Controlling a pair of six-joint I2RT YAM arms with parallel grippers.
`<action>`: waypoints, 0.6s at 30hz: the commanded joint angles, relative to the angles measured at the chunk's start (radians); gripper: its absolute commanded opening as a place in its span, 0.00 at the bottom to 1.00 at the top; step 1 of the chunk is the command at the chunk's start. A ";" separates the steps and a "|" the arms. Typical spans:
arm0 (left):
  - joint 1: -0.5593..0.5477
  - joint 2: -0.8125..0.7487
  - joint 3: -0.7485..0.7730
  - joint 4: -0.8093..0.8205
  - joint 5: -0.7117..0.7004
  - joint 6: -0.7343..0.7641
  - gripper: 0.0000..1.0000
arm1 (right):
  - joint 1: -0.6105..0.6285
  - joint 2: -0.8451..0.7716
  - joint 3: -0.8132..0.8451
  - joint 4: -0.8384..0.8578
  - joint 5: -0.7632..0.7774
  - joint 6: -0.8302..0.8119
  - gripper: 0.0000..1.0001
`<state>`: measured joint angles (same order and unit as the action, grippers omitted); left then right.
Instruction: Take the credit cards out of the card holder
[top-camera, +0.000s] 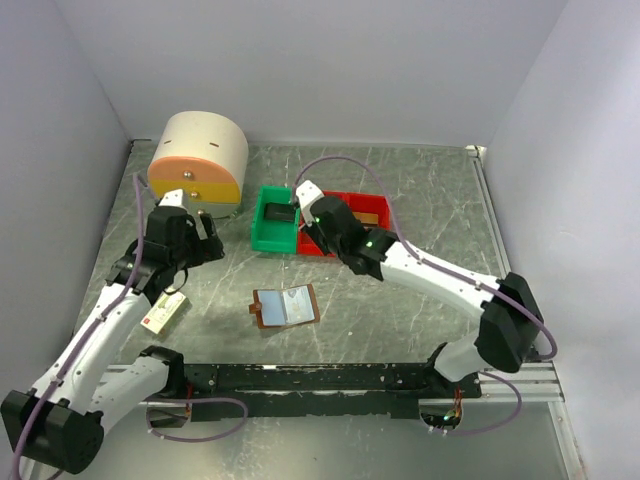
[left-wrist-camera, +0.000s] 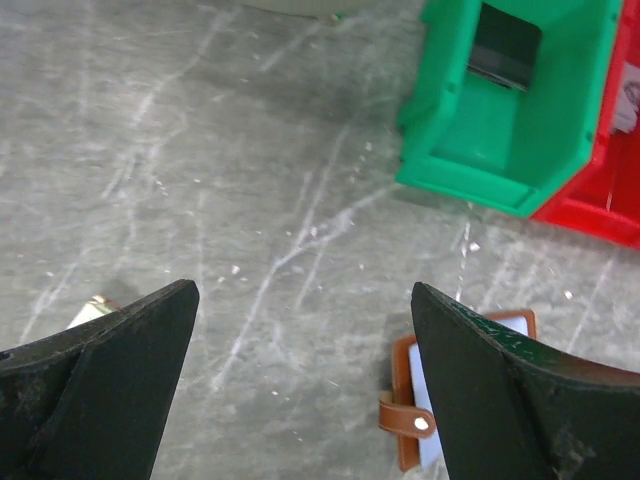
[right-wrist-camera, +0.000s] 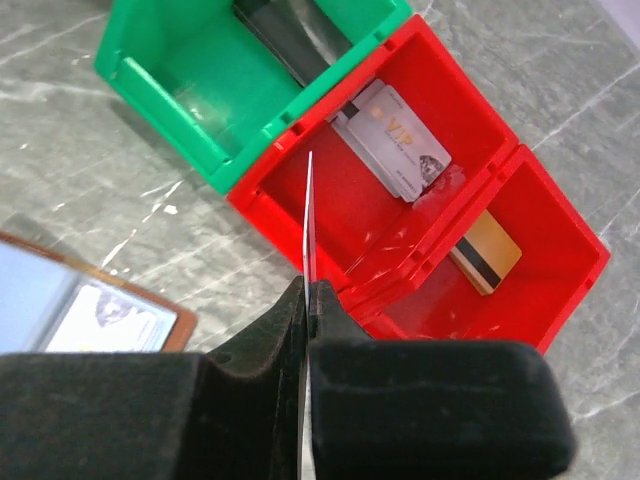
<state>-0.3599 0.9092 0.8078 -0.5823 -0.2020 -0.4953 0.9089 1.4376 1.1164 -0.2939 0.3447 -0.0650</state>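
The card holder (top-camera: 287, 306) lies open on the table near the front, pale-blue panels up and its brown tab (left-wrist-camera: 405, 415) on the left edge; a card still shows in a panel (right-wrist-camera: 110, 315). My right gripper (right-wrist-camera: 308, 287) is shut on a thin credit card (right-wrist-camera: 308, 215) seen edge-on, held upright over the near wall of the red bin (right-wrist-camera: 300, 160). In the top view that gripper (top-camera: 312, 205) hangs over the red bin's left compartment. My left gripper (left-wrist-camera: 305, 290) is open and empty above bare table, left of the card holder.
The green bin (left-wrist-camera: 480, 150) holds a dark card (left-wrist-camera: 505, 50). The red bin's compartments hold a white VIP card (right-wrist-camera: 395, 140) and a gold card (right-wrist-camera: 485, 250). A small white-and-red box (top-camera: 165, 312) lies at the left. A cream and orange round container (top-camera: 200, 160) stands at the back left.
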 joint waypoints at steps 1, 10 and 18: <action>0.090 -0.022 0.013 -0.001 0.092 0.064 1.00 | -0.086 0.056 0.053 0.014 -0.091 -0.064 0.00; 0.090 -0.149 -0.020 0.082 0.052 0.153 1.00 | -0.193 0.176 0.080 0.112 -0.203 -0.200 0.00; 0.090 -0.148 -0.017 0.093 0.042 0.130 1.00 | -0.245 0.307 0.122 0.188 -0.207 -0.386 0.00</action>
<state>-0.2760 0.7551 0.7898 -0.5201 -0.1699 -0.3767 0.6830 1.7096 1.2011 -0.1799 0.1493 -0.3180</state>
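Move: The left red compartment, where cards already lie, is about 11 cm ahead of the right hand, hardly to either side, and 15 cm below; that hand already pinches a card. The green box lies about 12 cm left of that compartment and the right red compartment 11 cm right of it, both level with it. The card holder lies about 14 cm back and 9 cm left of the right hand. From the left hand the left red compartment is some 14 cm ahead and 25 cm right. Forward and down goes the right hand, about 9 cm out and 6 cm lower, easing slightly right at first, carrying the pinched card towards the cards in the left red compartment; its fingers stay shut while the wrist rolls its left side down roughly 10 degrees. The empty left hand, wide open, shifts a little left, then rises about 4 cm and tips upward. ##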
